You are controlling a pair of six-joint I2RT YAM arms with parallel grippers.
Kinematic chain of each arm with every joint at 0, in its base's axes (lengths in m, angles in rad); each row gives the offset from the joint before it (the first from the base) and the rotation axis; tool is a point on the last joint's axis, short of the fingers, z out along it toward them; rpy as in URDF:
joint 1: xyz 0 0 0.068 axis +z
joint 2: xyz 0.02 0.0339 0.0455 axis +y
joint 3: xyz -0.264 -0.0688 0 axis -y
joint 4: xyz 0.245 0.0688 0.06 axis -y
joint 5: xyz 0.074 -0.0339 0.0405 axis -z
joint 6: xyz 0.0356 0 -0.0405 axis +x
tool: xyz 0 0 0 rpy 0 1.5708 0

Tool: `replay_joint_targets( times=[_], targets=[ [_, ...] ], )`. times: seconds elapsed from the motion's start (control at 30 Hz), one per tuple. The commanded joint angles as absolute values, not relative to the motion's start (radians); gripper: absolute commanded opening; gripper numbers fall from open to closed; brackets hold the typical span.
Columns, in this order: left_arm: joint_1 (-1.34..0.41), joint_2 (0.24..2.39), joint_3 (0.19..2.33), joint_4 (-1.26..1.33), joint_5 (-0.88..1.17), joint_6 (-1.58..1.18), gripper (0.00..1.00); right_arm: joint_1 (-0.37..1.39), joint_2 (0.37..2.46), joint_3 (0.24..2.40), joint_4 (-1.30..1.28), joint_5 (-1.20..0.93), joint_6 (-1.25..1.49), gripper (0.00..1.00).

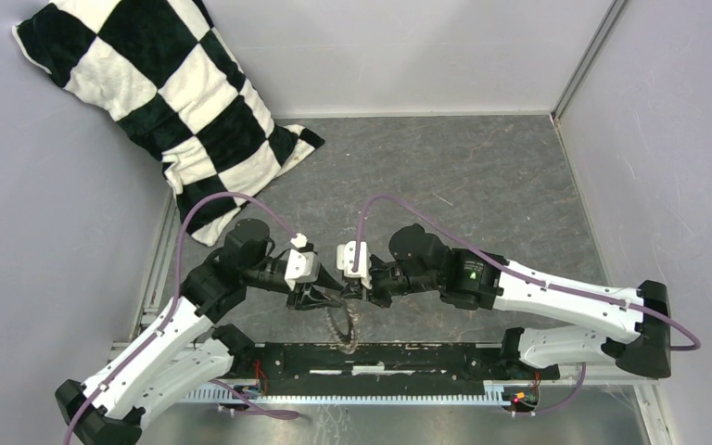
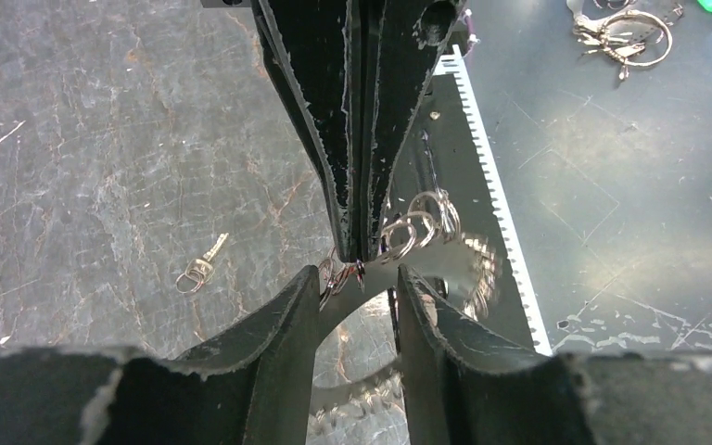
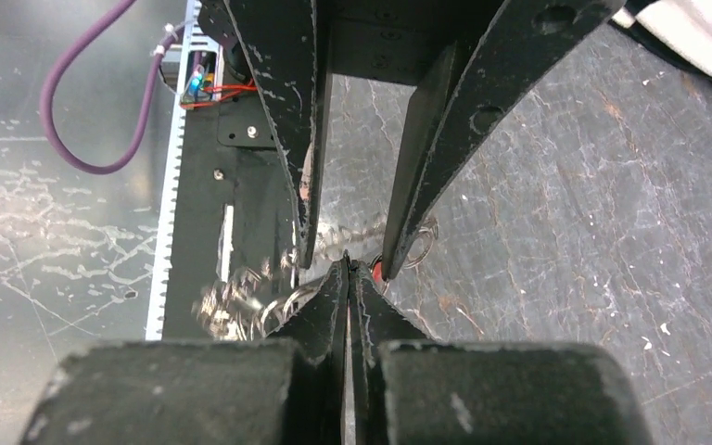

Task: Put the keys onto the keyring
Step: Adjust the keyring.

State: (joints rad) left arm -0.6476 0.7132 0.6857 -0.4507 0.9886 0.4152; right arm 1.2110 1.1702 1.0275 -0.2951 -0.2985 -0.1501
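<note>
The keyring [image 1: 341, 326], a loop of many small silver rings, hangs off the table between the two arms. My left gripper [image 2: 359, 273] is closing on it with its fingers still apart. My right gripper [image 3: 349, 264] is shut, its tips pinched on a ring of the keyring [image 2: 419, 225] right in front of the left tips. The red tag [image 3: 376, 271] shows beside one left finger. The keys [image 2: 206, 259], a tiny silver key with a small ring on it, lie on the grey table to the right, under the right arm, away from both grippers.
A black-and-white checked pillow [image 1: 162, 102] leans in the far left corner. The black base bar [image 1: 380, 360] and a white toothed rail [image 2: 496, 204] run along the near table edge. A second bunch of rings [image 2: 623, 35] lies beyond that rail. White walls surround the table.
</note>
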Motion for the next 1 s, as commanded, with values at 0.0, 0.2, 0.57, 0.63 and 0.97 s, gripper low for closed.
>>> replay_joint_targets(
  times=[0.0, 0.2, 0.57, 0.63, 0.97],
  targets=[
    [-0.649, 0.684, 0.724, -0.454, 0.976, 0.377, 0.42, 1.223, 1.182, 1.103, -0.319, -0.258, -0.210, 0.01],
    [-0.649, 0.642, 0.738, -0.505, 0.892, 0.433, 0.42, 1.243, 1.211, 1.149, -0.370, -0.202, -0.221, 0.01],
    [-0.649, 0.651, 0.724, -0.524, 0.901, 0.454, 0.31, 1.291, 1.285, 1.279, -0.464, -0.122, -0.213, 0.01],
    [-0.649, 0.652, 0.724, -0.509, 0.901, 0.450, 0.30, 1.298, 1.293, 1.290, -0.468, -0.117, -0.209, 0.01],
    [-0.649, 0.627, 0.737, -0.500, 0.889, 0.444, 0.19, 1.309, 1.303, 1.293, -0.463, -0.115, -0.199, 0.01]
  ],
)
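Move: The keyring already hangs from the right fingers' closed pinch: the held rim is within some 2 cm of both hands' pads, and the keyring's middle lies about 6 cm below each hand and roughly 1 cm back. The left fingers stand half open around that rim, with the right fingertips about 1 cm to their right. On the table, some 21 cm below the left hand, the loose key lies about 9 cm ahead and 6 cm to the right. Keep the keyring pinched in the right gripper; dip it slightly, then lift it back and ease it about 1.5 cm to the left, tipping its fingers down some 8 degrees. Meanwhile draw the left gripper a little over 1 cm to the left and slightly forward, turning it a touch counter-clockwise, then close its half-open fingers to a narrow gap around the rim beside the right fingertips. ##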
